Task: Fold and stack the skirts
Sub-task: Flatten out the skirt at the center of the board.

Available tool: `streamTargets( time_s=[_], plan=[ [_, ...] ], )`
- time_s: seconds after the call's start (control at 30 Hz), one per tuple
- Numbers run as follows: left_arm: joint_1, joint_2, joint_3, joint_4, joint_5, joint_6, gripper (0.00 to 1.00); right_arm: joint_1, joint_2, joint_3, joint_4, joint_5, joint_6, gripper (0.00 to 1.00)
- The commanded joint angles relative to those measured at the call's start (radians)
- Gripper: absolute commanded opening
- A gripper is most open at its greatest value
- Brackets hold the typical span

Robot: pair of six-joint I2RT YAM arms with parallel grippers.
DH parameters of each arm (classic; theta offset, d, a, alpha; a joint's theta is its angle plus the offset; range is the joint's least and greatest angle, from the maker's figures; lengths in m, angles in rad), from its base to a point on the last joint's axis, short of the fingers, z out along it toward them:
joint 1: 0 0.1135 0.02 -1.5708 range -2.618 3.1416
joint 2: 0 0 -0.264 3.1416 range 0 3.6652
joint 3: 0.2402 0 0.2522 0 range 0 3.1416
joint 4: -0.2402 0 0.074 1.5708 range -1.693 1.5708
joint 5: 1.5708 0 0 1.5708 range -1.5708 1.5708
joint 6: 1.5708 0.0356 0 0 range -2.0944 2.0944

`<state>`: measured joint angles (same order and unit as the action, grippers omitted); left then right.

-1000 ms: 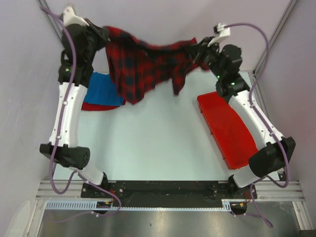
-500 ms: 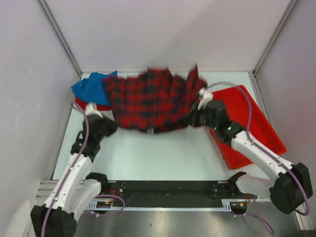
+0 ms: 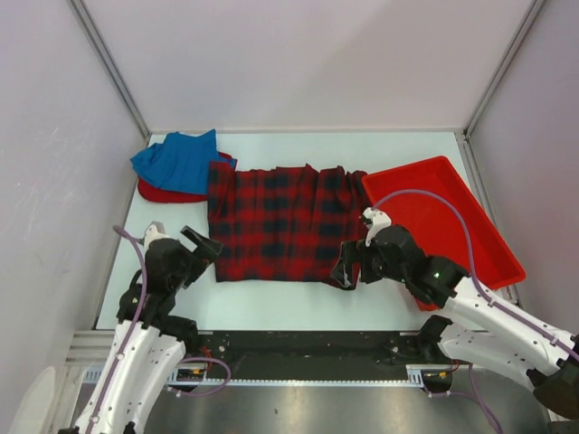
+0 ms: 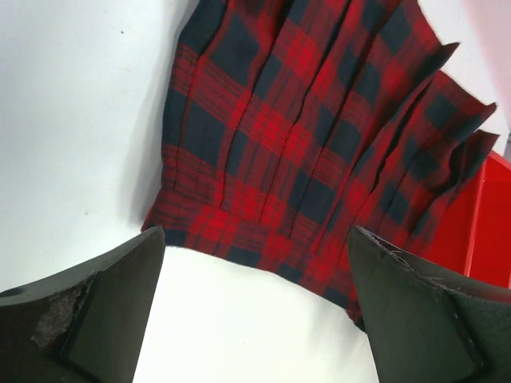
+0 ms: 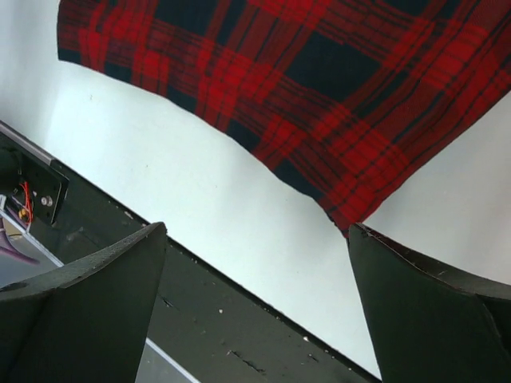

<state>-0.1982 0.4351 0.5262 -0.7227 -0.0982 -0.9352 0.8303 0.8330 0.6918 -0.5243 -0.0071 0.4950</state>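
The red-and-navy plaid skirt [image 3: 285,224] lies spread flat on the white table, pleats running front to back. My left gripper [image 3: 204,246] stands open at its near left corner, with nothing between the fingers. My right gripper [image 3: 344,267] stands open at its near right corner. The left wrist view has the plaid skirt [image 4: 311,136] just beyond the open left gripper [image 4: 255,235]. In the right wrist view the skirt's corner [image 5: 319,72] lies just past the open right gripper [image 5: 257,230]. A bright blue skirt [image 3: 176,161] lies crumpled on a plain red skirt [image 3: 158,192] at the back left.
A rigid red tray [image 3: 443,226] sits at the right, its left edge touching the plaid skirt; it also shows in the left wrist view [image 4: 483,223]. Grey walls close in the table on three sides. The dark mounting rail [image 5: 200,319] runs along the near edge.
Both grippers carried the plaid skirt down from the air and laid it flat. Both have opened, let go of it and drawn back toward the near edge.
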Motion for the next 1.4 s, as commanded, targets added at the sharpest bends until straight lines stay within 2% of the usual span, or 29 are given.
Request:
streamTargets(
  time_s=[0.0,0.13,0.2,0.3,0.4,0.53,0.7,0.83,1.0,1.13,1.37],
  plan=[
    [-0.003,0.192,0.041,0.115,0.071,0.064,1.0,0.004,0.043,0.057,0.03,0.024,-0.021,1.0],
    [-0.006,0.376,0.06,0.236,0.051,0.067,1.0,0.003,0.175,0.058,0.203,-0.057,-0.048,1.0],
    [-0.013,0.476,0.063,0.372,0.13,0.064,1.0,-0.003,0.288,0.067,0.268,-0.105,-0.065,1.0],
    [-0.058,0.611,0.098,0.459,0.15,0.071,1.0,-0.023,0.433,0.109,0.308,-0.111,-0.044,1.0],
    [-0.078,0.715,0.12,0.444,0.131,0.095,1.0,-0.043,0.518,0.107,0.285,-0.139,-0.018,1.0],
    [-0.078,0.789,0.097,0.419,0.054,0.101,1.0,-0.063,0.543,0.071,0.204,-0.053,-0.001,1.0],
    [-0.078,0.873,0.072,0.439,0.072,0.11,1.0,-0.14,0.543,-0.047,0.291,-0.143,0.01,1.0],
    [-0.078,0.936,0.051,0.396,0.091,0.11,1.0,-0.145,0.563,-0.049,0.299,-0.13,-0.004,1.0],
    [-0.116,0.881,-0.038,0.309,0.153,0.087,1.0,-0.178,0.505,-0.064,0.235,-0.093,-0.006,1.0],
    [-0.213,0.759,-0.113,0.229,0.144,0.01,1.0,-0.227,0.417,-0.089,0.167,-0.094,-0.026,1.0],
    [-0.369,0.536,-0.207,0.117,0.172,-0.115,1.0,-0.26,0.236,-0.1,0.173,-0.131,-0.101,1.0]
  ],
)
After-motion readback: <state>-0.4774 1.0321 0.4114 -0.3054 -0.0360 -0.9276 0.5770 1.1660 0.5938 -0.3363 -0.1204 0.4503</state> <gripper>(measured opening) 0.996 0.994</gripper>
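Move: The plaid skirt's middle lies about 13 cm ahead of the left hand, 18 cm to its right and 12 cm below; its near left corner is almost straight under that hand, about 1 cm to the right. From the right hand the skirt's middle is some 16 cm ahead and 13 cm left, its near right corner about 2 cm right and 1 cm ahead. The blue skirt sits about 29 cm ahead and 10 cm left of the left hand; the red bin's middle is 24 cm right and 15 cm ahead of the right hand. Onto the skirt's near left part the left hand comes down about 11 cm, going forward and right, fingertips tipping down some 20 degrees; staying low, it then drags the cloth 6 cm back and 3 cm right, turning clockwise. The right hand sinks forward-left beside the near right corner, then draws it right and rises 2 cm. Both grippers stay open. ##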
